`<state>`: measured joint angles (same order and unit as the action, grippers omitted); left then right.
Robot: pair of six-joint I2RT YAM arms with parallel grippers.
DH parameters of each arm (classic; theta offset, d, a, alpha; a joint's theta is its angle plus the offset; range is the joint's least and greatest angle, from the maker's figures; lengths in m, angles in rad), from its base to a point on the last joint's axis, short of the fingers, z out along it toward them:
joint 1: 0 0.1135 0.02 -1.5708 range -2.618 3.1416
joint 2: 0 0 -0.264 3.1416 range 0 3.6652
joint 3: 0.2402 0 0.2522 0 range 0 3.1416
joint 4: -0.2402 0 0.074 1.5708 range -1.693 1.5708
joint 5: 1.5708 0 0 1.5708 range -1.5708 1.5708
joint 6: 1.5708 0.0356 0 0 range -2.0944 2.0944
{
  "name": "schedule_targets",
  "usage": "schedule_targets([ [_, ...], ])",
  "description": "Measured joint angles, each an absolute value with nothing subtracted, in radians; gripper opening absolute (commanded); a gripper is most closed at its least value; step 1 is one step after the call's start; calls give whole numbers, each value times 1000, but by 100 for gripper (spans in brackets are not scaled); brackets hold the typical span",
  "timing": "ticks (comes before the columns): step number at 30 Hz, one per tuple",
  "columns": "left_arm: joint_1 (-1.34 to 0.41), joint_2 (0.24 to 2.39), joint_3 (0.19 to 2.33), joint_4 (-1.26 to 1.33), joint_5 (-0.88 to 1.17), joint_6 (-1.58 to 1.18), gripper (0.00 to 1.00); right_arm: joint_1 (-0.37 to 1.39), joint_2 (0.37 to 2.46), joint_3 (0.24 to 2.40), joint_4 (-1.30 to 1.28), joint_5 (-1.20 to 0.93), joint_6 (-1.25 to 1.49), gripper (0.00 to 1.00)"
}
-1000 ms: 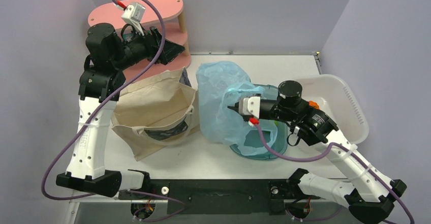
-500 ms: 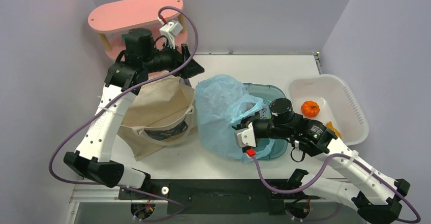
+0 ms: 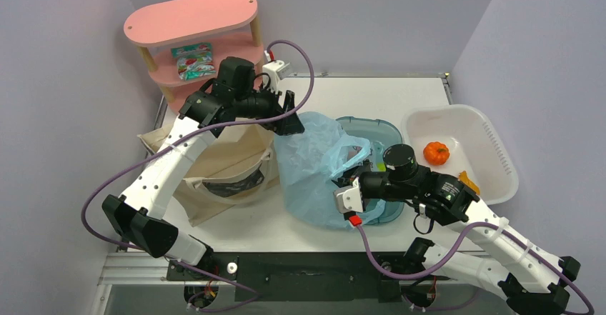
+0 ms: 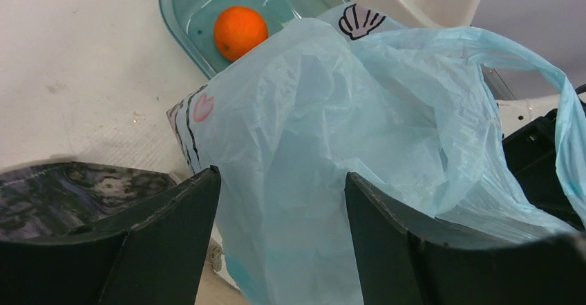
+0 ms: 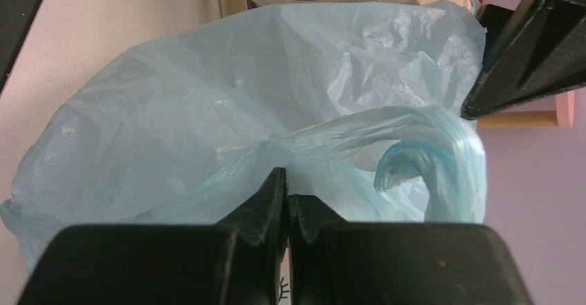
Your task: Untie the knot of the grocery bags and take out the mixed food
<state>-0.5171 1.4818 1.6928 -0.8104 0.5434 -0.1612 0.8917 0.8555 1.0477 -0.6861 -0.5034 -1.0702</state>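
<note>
The light blue grocery bag (image 3: 311,168) stands mid-table, half over the teal tub (image 3: 375,128). My left gripper (image 3: 291,120) hovers open at the bag's far left top; in the left wrist view the crinkled bag (image 4: 325,111) fills the gap of the gripper (image 4: 280,180) without touching either finger. My right gripper (image 3: 348,181) is shut on a fold of the bag (image 5: 207,111) near its handle loop (image 5: 428,146), jaws pressed together (image 5: 287,194). An orange fruit (image 4: 240,32) lies in the tub. A printed snack packet (image 3: 193,61) sits on the pink shelf.
A beige canvas tote (image 3: 221,154) slumps left of the bag, under my left arm. The pink three-tier shelf (image 3: 189,15) stands at the back left. A white basin (image 3: 493,147) at the right holds a small orange object (image 3: 436,152).
My left arm swung from the pink shelf over to the top of the bag, still open. My right gripper, still shut, shifted nearer with the bag's fold.
</note>
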Motion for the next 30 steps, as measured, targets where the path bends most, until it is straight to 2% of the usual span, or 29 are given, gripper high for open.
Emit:
schedule_targets([
  [2, -523, 1484, 1678, -821, 542, -163, 50, 892, 846, 1039, -691, -495, -1071, 0],
  [3, -523, 1485, 1671, -823, 543, -169, 29, 892, 839, 1034, -691, -491, -1070, 0],
  [4, -524, 1484, 1658, -822, 544, -174, 18, 892, 831, 1029, -691, -483, -1069, 0],
  [5, -524, 1484, 1652, -819, 546, -186, 3, 892, 825, 1028, -693, -477, -1064, 3],
  [6, -524, 1482, 1642, -810, 549, -197, 0, 892, 817, 1026, -691, -471, -1054, 8],
  [7, -524, 1481, 1635, -802, 551, -206, 0, 892, 808, 1026, -691, -461, -1032, 20],
  [8, -524, 1480, 1633, -793, 555, -215, 0, 892, 799, 1026, -688, -450, -1005, 27],
  [9, -524, 1479, 1635, -780, 556, -224, 0, 892, 791, 1026, -686, -440, -971, 43],
  [11, -524, 1478, 1659, -766, 557, -233, 0, 889, 776, 1026, -679, -413, -878, 55],
  [17, -517, 1477, 1840, -647, 546, -247, 0, 806, 722, 1028, -667, -354, -541, 68],
  [24, -517, 1444, 1845, -427, 426, -194, 0, 604, 640, 1092, -668, -289, -150, 81],
  [30, -534, 1441, 1784, -296, 332, -89, 0, 406, 674, 1203, -603, -339, 192, 83],
])
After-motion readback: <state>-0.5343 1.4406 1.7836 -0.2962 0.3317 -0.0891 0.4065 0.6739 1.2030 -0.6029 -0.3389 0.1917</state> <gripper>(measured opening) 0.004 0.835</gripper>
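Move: The blue grocery bag hangs between the hands: its nearest edge is at the left fingers, its middle about 11 cm back, 6 cm right and 8 cm below that hand. The teal basket is about 19 cm right, 2 cm ahead and 29 cm down; the canvas bag some 20 cm left, 7 cm back and 20 cm down. From the right hand, already shut on the blue bag, its middle is about 4 cm ahead, 4 cm left and 4 cm below. Dipping a couple of centimetres, the left hand shuts its open fingers on the blue bag, then hoists it about 18 cm, drifting some 6 cm forward as the wrist turns about 40 degrees and its fingers come up near level. The right hand opens, comes free of the bag and backs off, about 10 cm right and 11 cm up plus some 5 cm forward, swinging clockwise. ##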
